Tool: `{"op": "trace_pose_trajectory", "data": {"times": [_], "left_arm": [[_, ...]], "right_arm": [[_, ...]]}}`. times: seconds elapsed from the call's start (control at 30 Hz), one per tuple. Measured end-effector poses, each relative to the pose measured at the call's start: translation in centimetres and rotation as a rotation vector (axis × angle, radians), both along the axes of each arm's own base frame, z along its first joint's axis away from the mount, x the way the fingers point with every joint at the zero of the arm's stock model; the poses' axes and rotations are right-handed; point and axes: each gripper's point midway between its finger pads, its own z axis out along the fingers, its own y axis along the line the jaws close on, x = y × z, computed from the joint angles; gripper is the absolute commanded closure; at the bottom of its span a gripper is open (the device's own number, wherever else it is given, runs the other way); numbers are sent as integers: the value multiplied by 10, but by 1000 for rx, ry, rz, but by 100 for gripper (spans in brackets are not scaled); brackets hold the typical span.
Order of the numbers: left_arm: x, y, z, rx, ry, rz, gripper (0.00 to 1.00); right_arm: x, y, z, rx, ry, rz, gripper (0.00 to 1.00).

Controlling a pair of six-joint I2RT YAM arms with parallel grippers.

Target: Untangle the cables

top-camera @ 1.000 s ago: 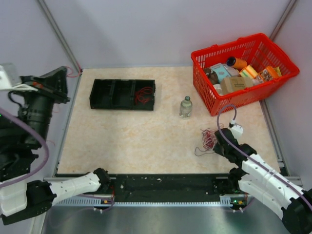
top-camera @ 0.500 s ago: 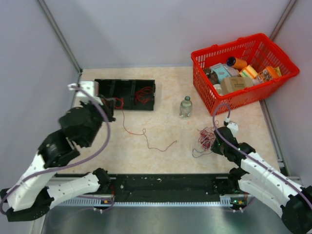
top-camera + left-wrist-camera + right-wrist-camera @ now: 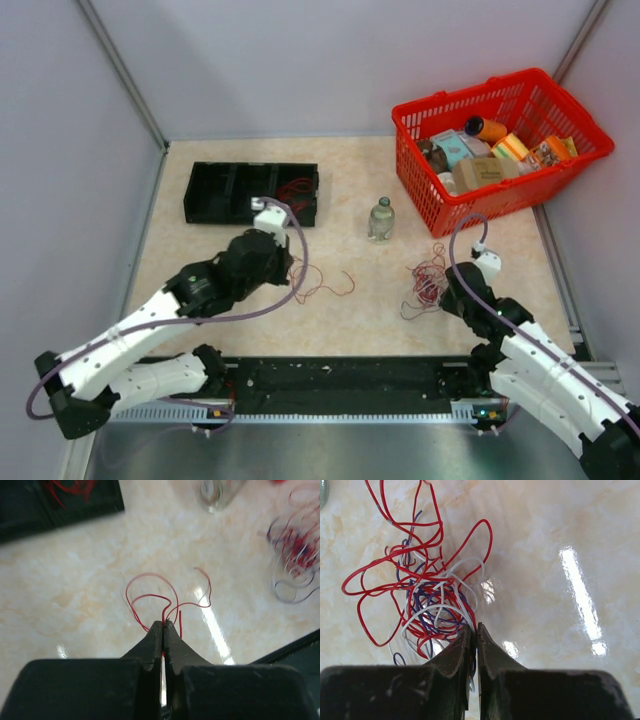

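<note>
A tangle of red, white and dark blue-grey cables (image 3: 427, 285) lies on the table right of centre. It fills much of the left half of the right wrist view (image 3: 427, 587) and shows at the right edge of the left wrist view (image 3: 295, 550). My right gripper (image 3: 445, 292) is shut on strands at the tangle's near edge (image 3: 474, 628). My left gripper (image 3: 288, 272) is shut on one separate red cable (image 3: 325, 285) at mid-table. That cable loops on the table ahead of the fingertips (image 3: 150, 574). In the left wrist view my left gripper (image 3: 163, 623) has its jaws pressed together on the cable.
A black three-compartment tray (image 3: 250, 193) stands at the back left, with red cable in its right compartment (image 3: 295, 191). A small clear bottle (image 3: 381, 218) stands between the tray and a red basket (image 3: 545, 190) full of groceries at the back right.
My left arm has swung from the black tray to mid-table, dragging the red cable right, so it is bunched into loops. My right gripper has stayed at the tangle.
</note>
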Motion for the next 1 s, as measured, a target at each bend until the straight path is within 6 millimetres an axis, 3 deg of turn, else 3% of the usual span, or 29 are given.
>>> {"op": "trace_pose_trajectory", "data": {"times": [0.1,0.2,0.3,0.47,0.53,0.63,0.77,0.9,1.0], "left_arm": [[-10,-24,-66,64,173,-84,100],[-25,-34,-132,151,349,-142,96],[-37,-38,-162,173,439,-174,80],[-41,-60,-168,95,472,-231,51],[-41,-65,-170,80,483,-240,34],[-46,-66,-176,67,509,-239,21],[-55,-61,-177,51,513,-244,17],[-63,-64,-166,48,465,-327,17],[-65,-66,-171,136,481,-380,18]], "right_arm": [[1,1,1,2,-1,2,96],[1,1,1,3,0,5,96],[1,2,0,-1,4,13,96],[0,1,-2,-19,13,31,96],[0,1,-2,-21,14,34,95],[1,2,-1,-20,11,39,95],[3,4,0,-16,3,51,95],[4,7,1,-8,0,64,95],[5,10,0,-5,3,79,95]]}}
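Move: The left gripper holds the freed red cable high. Its landing spot is bare table about 8 cm to the right, 3 cm back and some 21 cm below. From the same hand, the cable tangle lies about 25 cm to the right and level ahead, the glass bottle 16 cm right and 12 cm ahead, and the black tray 10 cm left and 18 cm ahead. From the right hand, that spot is some 20 cm to the left, level ahead and 4 cm lower. Lower the left gripper quickly, some 17 cm, carrying the red cable down towards the bare table while drifting about 6 cm back and 6 cm right. Tip the fingers nearly 30 degrees further down and turn them clockwise; once low, open them wide to let the cable go. Keep the right fingers closed on the tangle, almost still. ##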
